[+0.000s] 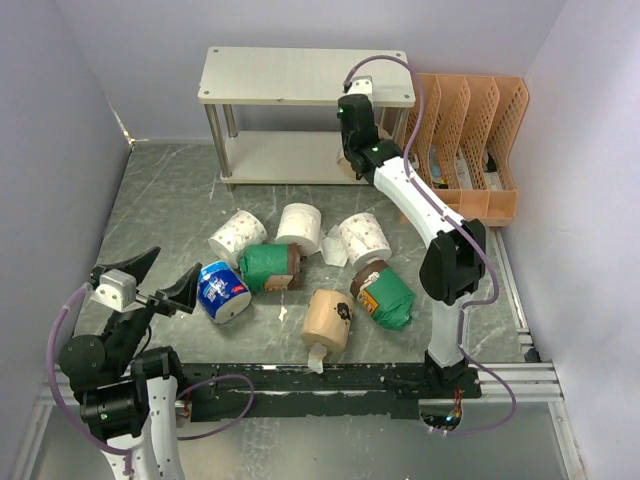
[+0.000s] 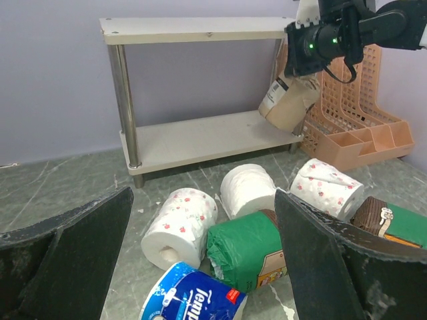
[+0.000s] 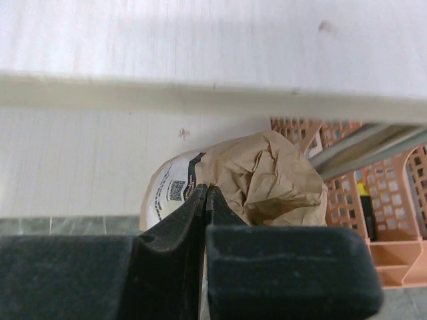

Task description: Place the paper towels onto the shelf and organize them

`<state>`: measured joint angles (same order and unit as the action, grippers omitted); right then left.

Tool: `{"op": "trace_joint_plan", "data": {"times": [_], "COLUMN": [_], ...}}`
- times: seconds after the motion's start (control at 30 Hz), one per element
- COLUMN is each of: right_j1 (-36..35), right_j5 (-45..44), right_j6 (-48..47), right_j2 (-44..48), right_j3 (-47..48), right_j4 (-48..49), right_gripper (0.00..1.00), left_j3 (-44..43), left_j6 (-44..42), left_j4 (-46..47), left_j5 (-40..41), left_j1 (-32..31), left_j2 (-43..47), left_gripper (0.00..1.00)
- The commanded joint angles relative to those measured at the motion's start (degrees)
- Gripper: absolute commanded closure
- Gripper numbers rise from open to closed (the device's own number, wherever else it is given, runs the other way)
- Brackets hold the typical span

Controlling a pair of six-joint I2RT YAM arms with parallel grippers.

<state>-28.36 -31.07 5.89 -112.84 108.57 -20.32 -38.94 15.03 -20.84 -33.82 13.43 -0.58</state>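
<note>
The shelf (image 1: 300, 75) stands at the back, both pale boards bare. My right gripper (image 3: 207, 190) is shut on the crumpled wrapper of a tan paper towel roll (image 2: 290, 103). That roll hangs tilted at the right end of the lower board (image 2: 200, 137), under the top board. On the table lie a patterned roll (image 1: 236, 236), a plain white roll (image 1: 299, 227), a second patterned roll (image 1: 364, 237), a green roll (image 1: 268, 267), a blue-white roll (image 1: 223, 291), another tan roll (image 1: 328, 320) and a green-brown roll (image 1: 383, 295). My left gripper (image 1: 160, 280) is open and holds nothing, just left of the blue-white roll.
An orange perforated file organizer (image 1: 470, 150) stands right beside the shelf's right legs, close to the held roll. Purple walls close in the table on three sides. The right arm (image 1: 440, 225) reaches past the rolls, on their right.
</note>
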Motion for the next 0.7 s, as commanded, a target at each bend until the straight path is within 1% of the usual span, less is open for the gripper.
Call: {"op": "trace_joint_plan", "data": {"times": [0.0,0.07,0.13,0.2,0.3,0.4,0.53,0.67], "right_j1": [-0.2,-0.2,-0.2,1.3,1.6,1.9,2.0,1.8], "right_j5": [-0.5,-0.8,-0.2,0.3,0.1,0.7,-3.5,-8.7], "right_j6": [-8.0,-12.6,-14.8,-16.0,-18.6,-18.8,-23.0,-32.0], "right_j2": [-1.2,-1.0,-1.3,-2.3,-4.0,-6.7,-9.4,-11.2], "right_j3": [2.7,-1.1,-4.7,-6.9,-10.4,-10.1,-10.0,-12.0], "right_j4": [8.7,15.6,20.9,24.5,31.4,34.1,39.7,49.5], "right_gripper": [1.0,1.0,1.0,1.0,1.0,1.0,1.0,1.0], "left_j3": [-0.6,-0.5,-0.5,-0.4,-0.4,-0.8,-0.7,-0.6], "left_j6": [0.7,0.8,0.9,1.0,0.9,0.8,0.8,0.9], "left_j4": [0.4,0.8,1.0,1.2,1.4,1.0,1.0,1.3], "left_j5": [0.9,0.7,0.7,0.5,0.3,1.2,1.2,1.0], "left_j1": [-0.6,-0.7,-0.7,-0.8,-0.8,-1.0,-1.1,-1.1], "left_j2": [0.7,0.8,0.8,0.7,0.8,0.8,0.8,0.8], "left_gripper": [0.01,0.01,0.01,0.01,0.01,0.01,0.01,0.01]}}
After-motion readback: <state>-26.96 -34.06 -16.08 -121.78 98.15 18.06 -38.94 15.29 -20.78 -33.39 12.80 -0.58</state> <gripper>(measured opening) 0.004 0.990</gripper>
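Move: The brown paper towel pack already hangs from my shut right fingers. It is headed for the right part of the lower shelf, about 7 cm ahead, 2 cm left and 17 cm below. The front right post stands some 9 cm to my right and 2 cm back; the orange rack's middle is 26 cm right, 4 cm ahead. On the table, the right floral roll lies 15 cm back and 3 cm right. From my left hand the shelf spot is roughly 42 cm ahead, 27 cm right, 26 cm down. Keeping my pinch on the brown wrapper, I feed the pack in under the upper board with my right hand, going forward about 6 cm. On the way the hand lifts a couple of centimetres, sinks past its starting height, then eases up slightly, ending some 3 cm lower. My fingers tip upward about 15 degrees while the hand rolls left side down. ##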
